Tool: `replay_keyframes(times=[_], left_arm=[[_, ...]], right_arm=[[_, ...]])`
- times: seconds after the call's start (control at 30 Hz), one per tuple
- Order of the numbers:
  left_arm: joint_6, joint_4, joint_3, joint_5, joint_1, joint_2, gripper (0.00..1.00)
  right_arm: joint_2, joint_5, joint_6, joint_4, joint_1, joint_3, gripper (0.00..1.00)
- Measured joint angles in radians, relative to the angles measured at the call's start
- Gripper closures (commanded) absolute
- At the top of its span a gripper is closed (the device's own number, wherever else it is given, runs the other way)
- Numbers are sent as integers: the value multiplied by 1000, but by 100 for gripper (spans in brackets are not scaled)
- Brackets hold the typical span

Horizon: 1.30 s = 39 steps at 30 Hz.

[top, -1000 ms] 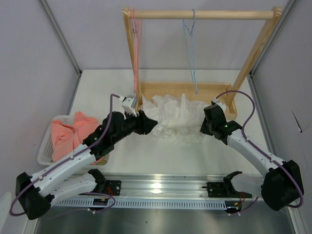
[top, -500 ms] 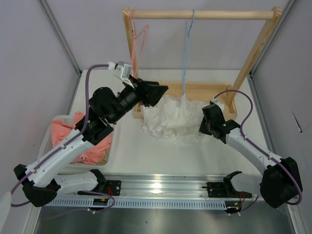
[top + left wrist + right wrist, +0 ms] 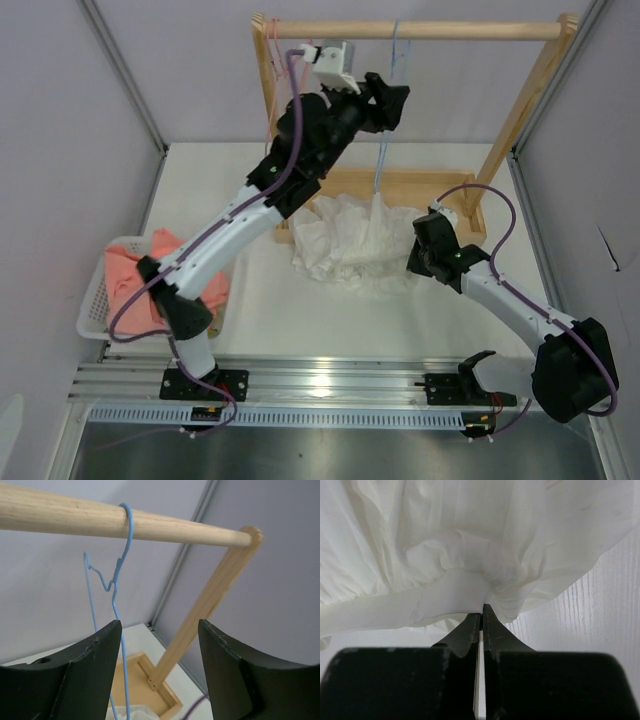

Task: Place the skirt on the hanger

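The white crinkled skirt (image 3: 350, 240) lies bunched on the table in front of the rack's base. My right gripper (image 3: 418, 262) is shut on its right edge; in the right wrist view the jaws (image 3: 482, 609) pinch a fold of the skirt (image 3: 470, 540). The light-blue hanger (image 3: 381, 150) hangs by its hook from the wooden rod (image 3: 450, 30). My left gripper (image 3: 397, 103) is raised beside the hook and stands open. In the left wrist view the hanger (image 3: 116, 585) runs down just inside the gap (image 3: 159, 625), close along the left finger, with nothing gripped.
A pink wire hanger (image 3: 273, 70) hangs at the rod's left end, partly behind my left arm. The rack's wooden base frame (image 3: 445, 185) lies behind the skirt. A white basket (image 3: 95, 300) with salmon-pink cloth (image 3: 135, 275) stands at the left. Walls close in on both sides.
My left arm has left the skirt's left side and risen from the table to the rod beside the blue hanger, its jaws opening wider. The skirt stayed in about the same place. The right arm has stayed put.
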<state>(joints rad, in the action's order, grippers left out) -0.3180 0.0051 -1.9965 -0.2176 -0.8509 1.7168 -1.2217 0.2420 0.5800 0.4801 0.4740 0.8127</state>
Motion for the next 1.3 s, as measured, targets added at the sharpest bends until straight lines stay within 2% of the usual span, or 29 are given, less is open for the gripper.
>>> replay_keyframes(times=[0.17, 0.27, 0.43, 0.47, 0.57, 0.73, 0.83, 0.93, 0.97, 1.07, 1.3], left_arm=[[70, -76, -284, -113, -13, 252, 31], [112, -64, -360, -178, -16, 337, 32], [173, -43, -360, -252, -16, 362, 41], [187, -32, -360, -256, -16, 364, 48], [217, -6, -360, -271, -14, 367, 53], [245, 33, -362, -278, -6, 372, 53], [251, 53, -362, -278, -1, 372, 60], [263, 68, -362, -277, 3, 372, 73], [265, 68, -362, -277, 5, 372, 83], [266, 69, -362, -266, 13, 372, 100], [267, 94, -362, -201, 40, 371, 99]], right_arm=[[-3, -5, 0, 0, 0, 0, 100], [-3, -5, 0, 1, 0, 0, 100], [-3, -8, -1, 1, 0, 0, 100], [-3, -8, -1, 1, 0, 0, 100], [-3, -11, -1, 1, 0, 0, 100], [-3, -16, -1, 1, 3, 0, 100], [-4, -16, -1, 1, 5, 0, 100], [-6, -16, -1, 1, 7, 0, 100], [-7, -16, -1, 1, 7, 0, 100], [-9, -16, -1, 1, 7, 0, 100], [-9, -16, -1, 1, 7, 0, 100]])
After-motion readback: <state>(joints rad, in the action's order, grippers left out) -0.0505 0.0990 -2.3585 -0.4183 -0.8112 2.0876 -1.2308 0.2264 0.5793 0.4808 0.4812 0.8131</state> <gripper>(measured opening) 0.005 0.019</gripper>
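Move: The blue hanger's neck, just under its hook, is about 10 cm ahead of the left hand, 1 cm right and 2 cm below. The rail it hangs from passes some 5 cm above that neck. The pink hangers' hooks sit roughly 19 cm left and 10 cm ahead, and the white skirt lies some 45 cm below, about 3 cm left and level fore-and-aft. From the right hand, the neck is about 20 cm ahead, 9 cm left and 40 cm up. Forward about 10 cm goes the left hand, mostly in a quick first dip down and rightwards under the rail, then slowly on with a slight rise and drift left, its wrist swinging some 20 degrees counter-clockwise. Its open fingers shut fully at the blue hanger's neck, pinching the wire below the hook. The right hand stays put and keeps its pinch on the skirt's waistband. ##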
